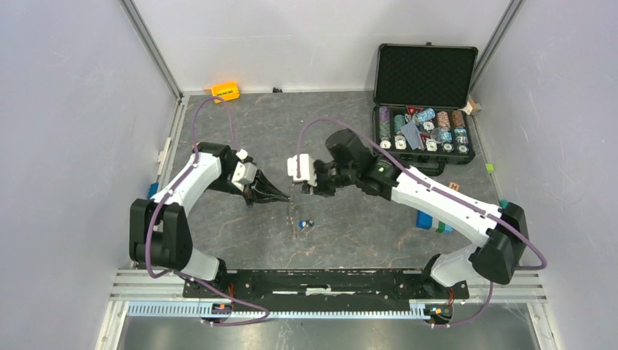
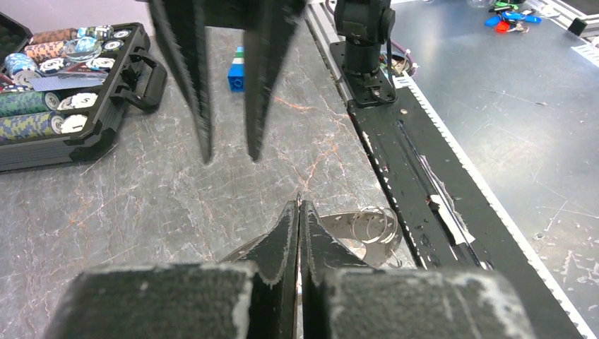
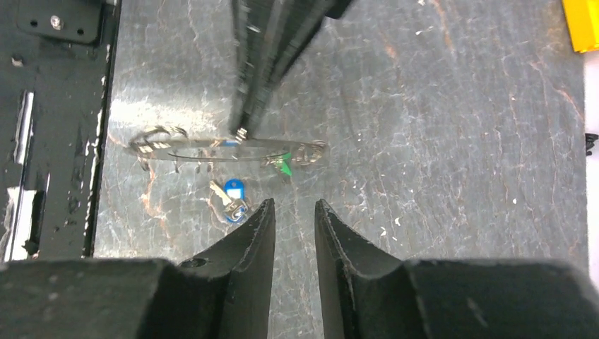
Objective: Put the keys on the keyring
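My left gripper (image 2: 299,206) is shut on the rim of the keyring (image 3: 212,150), a thin grey metal ring held well above the table and seen nearly edge-on in the right wrist view. Small wire rings (image 2: 374,222) hang at one end of it. The green-headed key (image 3: 285,167) sits at the ring's other end. The blue-headed key (image 3: 231,196) lies loose on the table beneath the ring. My right gripper (image 3: 293,206) stands open and empty a short way from the ring, facing the left gripper (image 1: 286,197). In the top view the keyring (image 1: 294,217) hangs below the left fingertips, with the blue key (image 1: 307,224) beside it.
An open black case (image 1: 424,159) of poker chips stands at the back right. Blue and green blocks (image 1: 433,222) lie by the right arm. An orange object (image 1: 226,91) is at the back left. The black base rail (image 1: 328,281) runs along the near edge.
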You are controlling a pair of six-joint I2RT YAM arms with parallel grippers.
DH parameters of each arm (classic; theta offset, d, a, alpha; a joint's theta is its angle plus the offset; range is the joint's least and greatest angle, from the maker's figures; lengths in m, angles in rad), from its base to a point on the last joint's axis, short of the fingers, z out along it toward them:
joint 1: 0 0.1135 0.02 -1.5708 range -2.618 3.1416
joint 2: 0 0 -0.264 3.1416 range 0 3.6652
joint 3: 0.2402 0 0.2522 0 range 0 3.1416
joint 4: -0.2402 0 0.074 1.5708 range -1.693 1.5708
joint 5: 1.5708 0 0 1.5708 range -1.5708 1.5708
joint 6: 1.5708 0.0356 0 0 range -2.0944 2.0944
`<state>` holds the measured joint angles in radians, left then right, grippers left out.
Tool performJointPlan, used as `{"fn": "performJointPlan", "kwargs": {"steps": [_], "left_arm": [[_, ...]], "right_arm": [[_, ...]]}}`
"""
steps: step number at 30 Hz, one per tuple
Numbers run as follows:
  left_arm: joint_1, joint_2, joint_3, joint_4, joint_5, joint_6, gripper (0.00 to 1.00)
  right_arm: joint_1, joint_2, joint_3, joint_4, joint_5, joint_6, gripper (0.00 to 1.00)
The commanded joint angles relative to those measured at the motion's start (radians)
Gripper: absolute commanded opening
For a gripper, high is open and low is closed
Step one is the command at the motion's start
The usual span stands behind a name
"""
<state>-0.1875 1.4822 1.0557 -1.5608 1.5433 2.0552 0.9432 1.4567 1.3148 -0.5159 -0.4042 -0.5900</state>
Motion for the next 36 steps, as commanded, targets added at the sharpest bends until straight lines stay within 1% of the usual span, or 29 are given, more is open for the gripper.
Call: {"fn": "performJointPlan", "kwargs": {"steps": [1, 4, 7, 12, 16, 19, 22, 24, 26, 27, 28, 30, 32, 36], "left_arm": [[-0.011, -0.038, 0.032, -0.08, 0.113, 0.286, 0.02], [-0.017, -0.04, 0.039, -0.08, 0.113, 0.27, 0.02], [-0.018, -0.029, 0.055, -0.079, 0.112, 0.236, 0.02], [0.006, 0.018, 0.182, -0.085, 0.108, -0.012, 0.02], [0.048, 0.024, 0.239, -0.084, 0.101, -0.077, 0.02], [0.05, 0.033, 0.339, -0.084, 0.041, -0.133, 0.02], [0.052, 0.07, 0.478, -0.084, -0.029, -0.239, 0.02], [0.053, 0.11, 0.59, -0.082, -0.093, -0.323, 0.02], [0.053, 0.148, 0.692, -0.036, -0.16, -0.48, 0.02], [0.053, 0.153, 0.721, 0.016, -0.193, -0.567, 0.02], [0.053, 0.146, 0.721, 0.102, -0.219, -0.678, 0.02], [0.049, 0.092, 0.662, 0.344, -0.277, -0.913, 0.02], [0.045, 0.013, 0.543, 0.652, -0.327, -1.178, 0.02], [0.043, -0.154, 0.222, 1.38, -0.367, -1.771, 0.02]], "right_arm": [[-0.09, -0.075, -0.088, 0.171, -0.239, 0.047, 0.33], [-0.099, -0.076, -0.12, 0.206, -0.317, 0.058, 0.36], [-0.098, -0.056, -0.131, 0.243, -0.367, 0.085, 0.37], [-0.098, -0.004, -0.093, 0.232, -0.376, 0.092, 0.36], [-0.099, -0.006, -0.058, 0.182, -0.33, 0.043, 0.36], [-0.113, -0.014, -0.039, 0.145, -0.312, 0.011, 0.36], [-0.13, -0.028, -0.029, 0.131, -0.312, 0.001, 0.35], [-0.135, -0.032, -0.014, 0.104, -0.304, -0.022, 0.35], [-0.142, -0.034, -0.003, 0.087, -0.296, -0.035, 0.35], [-0.145, -0.036, -0.002, 0.086, -0.297, -0.036, 0.35], [-0.148, -0.038, -0.003, 0.086, -0.299, -0.033, 0.35], [-0.15, -0.038, -0.003, 0.086, -0.301, -0.032, 0.35], [-0.153, -0.04, -0.01, 0.099, -0.3, -0.024, 0.35], [-0.165, -0.048, -0.026, 0.134, -0.303, 0.006, 0.33]]}}
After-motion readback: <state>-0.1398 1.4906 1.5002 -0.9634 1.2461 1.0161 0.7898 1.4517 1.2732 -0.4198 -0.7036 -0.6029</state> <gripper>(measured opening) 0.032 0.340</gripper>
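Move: The left fingertips already pinch the keyring's top rim; the ring's middle hangs about 6 cm below them and 2 cm back. The right gripper's open tips are some 3 cm ahead of the left ones, 4 cm to their right and 2 cm higher; from them the keyring's middle lies about 5 cm back, 4 cm left and 8 cm down. The blue key lies on the table 2 cm back, 5 cm right and 18 cm below the left hand. Keep the left gripper shut on the keyring and carry it forward about 12 cm past the open right fingertips, climbing some 10 cm on the way and then sinking back 2 or 3 cm. Late in the carry, dip its fingertips and swing them forward, about 15 degrees each. Hold the right gripper partly open within a couple of centimetres of its place, tilting its fingers up about 10 degrees. ##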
